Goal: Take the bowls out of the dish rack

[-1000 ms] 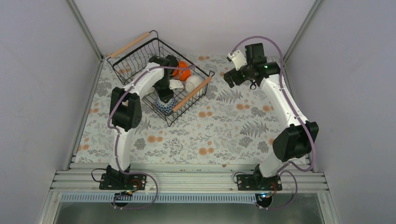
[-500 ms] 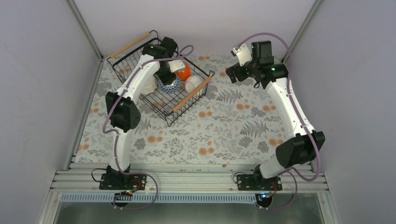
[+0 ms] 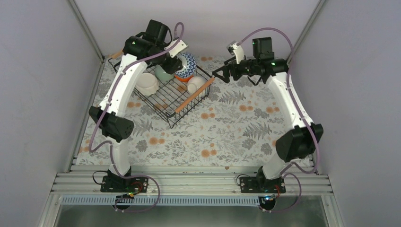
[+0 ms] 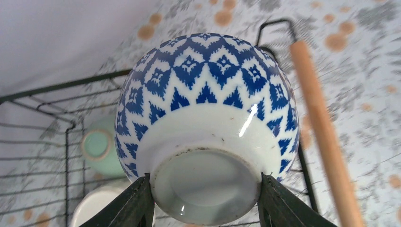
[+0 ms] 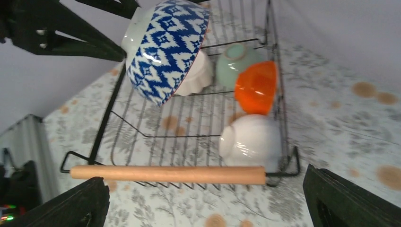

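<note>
A blue-and-white patterned bowl (image 3: 186, 66) hangs tilted above the far end of the black wire dish rack (image 3: 166, 98). My left gripper (image 4: 204, 182) is shut on it, a finger on each side of its foot ring. In the rack lie a scallop-edged white bowl (image 3: 147, 82), a pale green bowl (image 5: 236, 59), an orange bowl (image 5: 255, 87) and a plain white bowl (image 5: 250, 142). My right gripper (image 5: 203, 189) is open and holds nothing. It hovers just right of the rack, facing its near wooden handle (image 5: 165, 174).
The rack stands at the back left of the flowered tablecloth (image 3: 227, 127), close to the grey back wall (image 3: 203, 23) and the left side wall. The rack's second handle is largely hidden behind my left arm.
My left arm has lifted the blue patterned bowl from the rack's near corner, up and toward the far end. My right gripper has swung round to face the rack.
</note>
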### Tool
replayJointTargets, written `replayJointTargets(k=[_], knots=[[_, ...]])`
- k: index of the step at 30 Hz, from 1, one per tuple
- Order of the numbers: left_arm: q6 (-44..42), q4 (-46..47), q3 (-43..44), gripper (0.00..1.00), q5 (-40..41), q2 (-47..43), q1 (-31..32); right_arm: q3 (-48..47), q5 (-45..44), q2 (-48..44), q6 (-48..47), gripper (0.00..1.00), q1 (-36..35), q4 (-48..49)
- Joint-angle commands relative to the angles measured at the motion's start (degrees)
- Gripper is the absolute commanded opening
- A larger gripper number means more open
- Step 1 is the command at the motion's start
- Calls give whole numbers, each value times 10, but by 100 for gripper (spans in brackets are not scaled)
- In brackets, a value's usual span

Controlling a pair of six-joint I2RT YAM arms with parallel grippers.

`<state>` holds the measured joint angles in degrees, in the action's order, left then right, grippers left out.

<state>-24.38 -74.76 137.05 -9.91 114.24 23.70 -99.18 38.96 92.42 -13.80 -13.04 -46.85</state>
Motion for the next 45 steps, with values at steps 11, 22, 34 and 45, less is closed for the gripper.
replayJointTargets(k=[11, 22, 34, 45], knots=[[24, 38, 14, 2, -132, -1, 38, -97, 318, 163, -5, 100, 3, -32], [21, 36, 46, 2, -129, 45, 43, -105, 408, 180, -10, 78, 4, -25], [21, 30, 92, 2, -151, 68, 49, -77, 410, 188, 29, 57, 0, 17], [18, 20, 96, 2, -180, 71, 62, -88, 409, 202, 40, 12, -6, 26]])
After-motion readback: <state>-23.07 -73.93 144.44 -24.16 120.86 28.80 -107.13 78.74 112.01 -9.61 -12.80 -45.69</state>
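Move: The left hand still holds the blue-patterned bowl by its foot, the bowl's middle about 2 cm ahead, 3 right and 3 below, with the right gripper some 20 cm to the right, 4 back and 2 up. From the right hand that bowl lies about 17 cm left, 5 ahead and 5 below; the white bowl 13 left, 9 ahead, 27 below; the orange bowl 19 left, 15 ahead, 27 below. The left hand carries the patterned bowl about 8 cm right and slightly back towards the right gripper, keeping its pinch on the foot while tilting and turning a little clockwise. The right hand swings left to meet it, dipping then partly rising, rolls left side up and turns about 25 degrees counter-clockwise, then narrows its wide-open fingers around the rim, touching the bowl. ##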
